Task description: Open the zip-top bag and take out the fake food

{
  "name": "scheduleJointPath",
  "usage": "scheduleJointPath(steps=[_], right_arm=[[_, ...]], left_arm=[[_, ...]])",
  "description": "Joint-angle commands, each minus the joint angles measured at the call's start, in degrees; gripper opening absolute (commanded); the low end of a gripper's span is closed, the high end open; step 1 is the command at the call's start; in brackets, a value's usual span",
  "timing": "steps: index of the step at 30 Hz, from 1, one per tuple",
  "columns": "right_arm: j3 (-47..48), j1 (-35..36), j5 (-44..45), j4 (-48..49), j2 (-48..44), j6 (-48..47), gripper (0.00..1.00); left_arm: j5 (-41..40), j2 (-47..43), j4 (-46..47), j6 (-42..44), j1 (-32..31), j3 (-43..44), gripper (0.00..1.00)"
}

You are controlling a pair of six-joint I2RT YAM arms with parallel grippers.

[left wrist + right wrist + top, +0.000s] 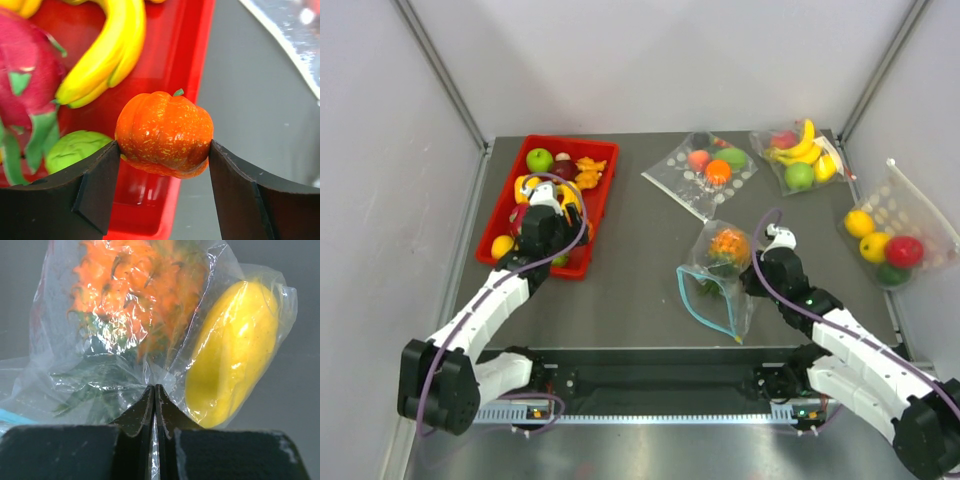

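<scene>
The clear zip-top bag [720,285] lies mid-table, its teal zip strip [698,300] at the near left end. My right gripper [752,275] is shut on a fold of the bag's plastic [150,375] at the end away from the strip. Inside the bag are the orange pineapple [135,290] with its green crown and a yellow fruit [235,350]. My left gripper [552,215] is over the red tray [500,215], shut on a round orange fruit [165,132] that hangs above the tray's right rim.
The tray holds bananas [105,55], a dragon fruit [25,75] and a green fruit [75,150]. Dotted bags with fruit lie at the back middle [705,170] and right edge [895,235]. A bag with bananas [800,155] sits at the back right.
</scene>
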Motion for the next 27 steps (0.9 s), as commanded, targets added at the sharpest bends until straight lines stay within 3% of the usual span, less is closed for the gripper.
scheduleJointPath(steps=[1,13,14,15,17,18,21,25,27], right_arm=[[1.3,-0.9,-0.8,2.2,-2.0,-0.4,0.0],[0.6,-0.9,-2.4,1.1,-3.5,0.6,0.0],[0.7,-0.9,-2.4,0.9,-3.7,0.5,0.0],[0.8,-0.9,-2.4,0.8,-3.9,0.3,0.0],[1.0,-0.9,-2.4,0.4,-4.0,0.3,0.0],[1.0,-0.9,-2.6,0.3,-4.2,0.3,0.0],[1.2,-0.9,-3.1,0.4,-4.2,0.3,0.0],[1.3,-0.9,-3.9,0.7,-3.6,0.3,0.0],[1.5,-0.9,-4.3,0.9,-3.1,0.3,0.0]], left_arm=[[-4.9,-1.4,4.3,2.7,0.4,-1.1,0.23],[-5.9,4.3,5.9,5.4,0.7,-1.1,0.3],[-5.6,4.8,5.9,5.3,0.8,-1.2,0.33],[-5.1,5.1,6.0,5.3,0.8,-1.1,0.49],[-4.5,5.4,6.2,5.2,0.8,-0.9,0.59],[-4.2,5.3,6.3,5.2,0.8,-0.7,0.69],[-3.8,4.9,6.0,5.5,0.8,-0.3,0.75],[-4.2,3.8,5.0,6.0,0.8,1.1,0.99],[-4.4,3.4,3.0,6.4,0.8,1.4,0.99]])
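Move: The left hand, already over the red tray, holds the orange pumpkin; its free spot on the tray floor lies some 4 cm ahead, 3 cm left and 8 cm below. From this hand the bananas are about 7 cm ahead and 7 cm left, the green vegetable 5 cm back and 9 cm left, the dragon fruit 2 cm ahead and 17 cm left. From the right hand, still pinching the bag, that spot is roughly 16 cm ahead, 48 cm left and 3 cm lower. Left hand sinks about 4 cm into the tray, shifting some 2 cm left, then opens, releasing the pumpkin. ##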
